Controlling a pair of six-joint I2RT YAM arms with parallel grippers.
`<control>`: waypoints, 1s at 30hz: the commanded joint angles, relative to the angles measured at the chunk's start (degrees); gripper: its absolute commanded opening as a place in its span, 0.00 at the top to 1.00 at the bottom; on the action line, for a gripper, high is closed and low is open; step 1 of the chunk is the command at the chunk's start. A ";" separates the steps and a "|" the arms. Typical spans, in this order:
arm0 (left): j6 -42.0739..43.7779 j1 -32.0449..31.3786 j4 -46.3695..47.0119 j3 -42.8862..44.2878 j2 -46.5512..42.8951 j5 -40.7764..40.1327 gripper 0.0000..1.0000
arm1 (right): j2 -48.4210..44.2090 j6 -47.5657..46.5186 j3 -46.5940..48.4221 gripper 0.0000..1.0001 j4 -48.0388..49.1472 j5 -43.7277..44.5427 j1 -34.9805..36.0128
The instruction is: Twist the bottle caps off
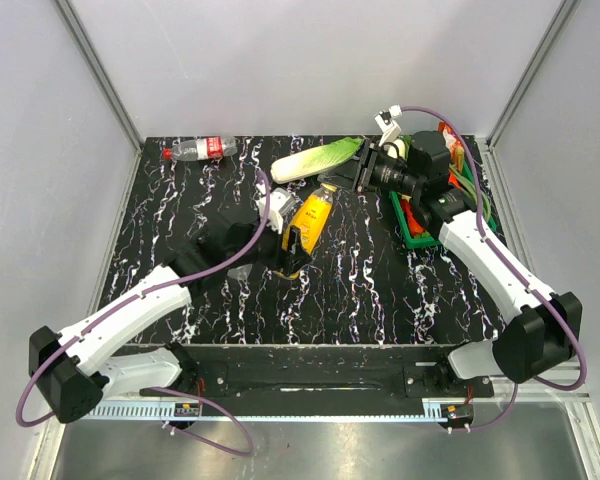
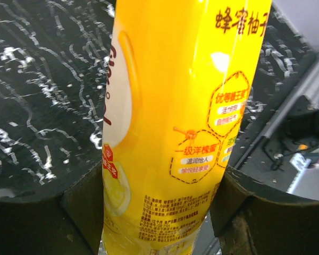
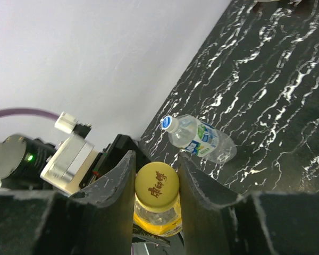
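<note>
The orange-juice bottle point(image 1: 311, 218) point(image 2: 175, 106) is held off the table, tilted, between both arms. My left gripper point(image 1: 295, 246) point(image 2: 157, 202) is shut on its lower body, a dark finger pressing each side. My right gripper point(image 1: 336, 180) point(image 3: 157, 175) is shut on its yellow cap point(image 3: 157, 186), both fingers touching the cap's rim. A clear bottle with a blue-white label point(image 3: 202, 139) lies on its side on the table, its white cap point(image 3: 169, 123) on. The red-label bottle point(image 1: 202, 149) lies at the back left with its red cap point(image 1: 167, 154) on.
A long green vegetable point(image 1: 320, 158) lies at the back, just behind the held bottle. A green tray point(image 1: 416, 236) with several items stands at the right under the right arm. White walls close in the black marbled table point(image 1: 380, 290).
</note>
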 commanded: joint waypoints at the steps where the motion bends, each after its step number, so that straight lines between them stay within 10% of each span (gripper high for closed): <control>1: -4.92 3.39 15.20 -1.73 -3.93 13.43 0.94 | -2.82 -2.13 -0.68 1.00 4.46 -7.70 -0.15; 21: -17.84 4.81 43.14 -5.07 -5.52 44.64 0.97 | -8.00 4.28 -5.69 1.00 34.42 -26.07 -0.15; 30: -19.62 4.81 45.64 -4.81 -5.17 45.28 0.97 | -8.35 4.82 -5.78 1.00 33.84 -23.98 -0.24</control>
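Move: Both hands already hold the orange bottle, which slants up away from the left hand. The left hand grips its lower body, with the cap about 9 cm ahead, 7 cm right and 11 cm above. The right hand already has the cap between its fingertips. From the left hand, the water bottle stands about 8 cm ahead, 15 cm left and some 10 cm lower; from the right, the cabbage lies roughly 27 cm straight ahead and 28 cm below. Keeping their grips, both hands draw the orange bottle up and back towards the robot together, each about 10 cm both ways, the left also drifting some 4 cm right. On the way they twist against each other about the bottle's axis: the left hand rolls the body clockwise as seen looking down on the cap, while the right wrist tips its fingers up and swings counter-clockwise, holding the cap, roughly 80 degrees between them in the unscrewing sense. ##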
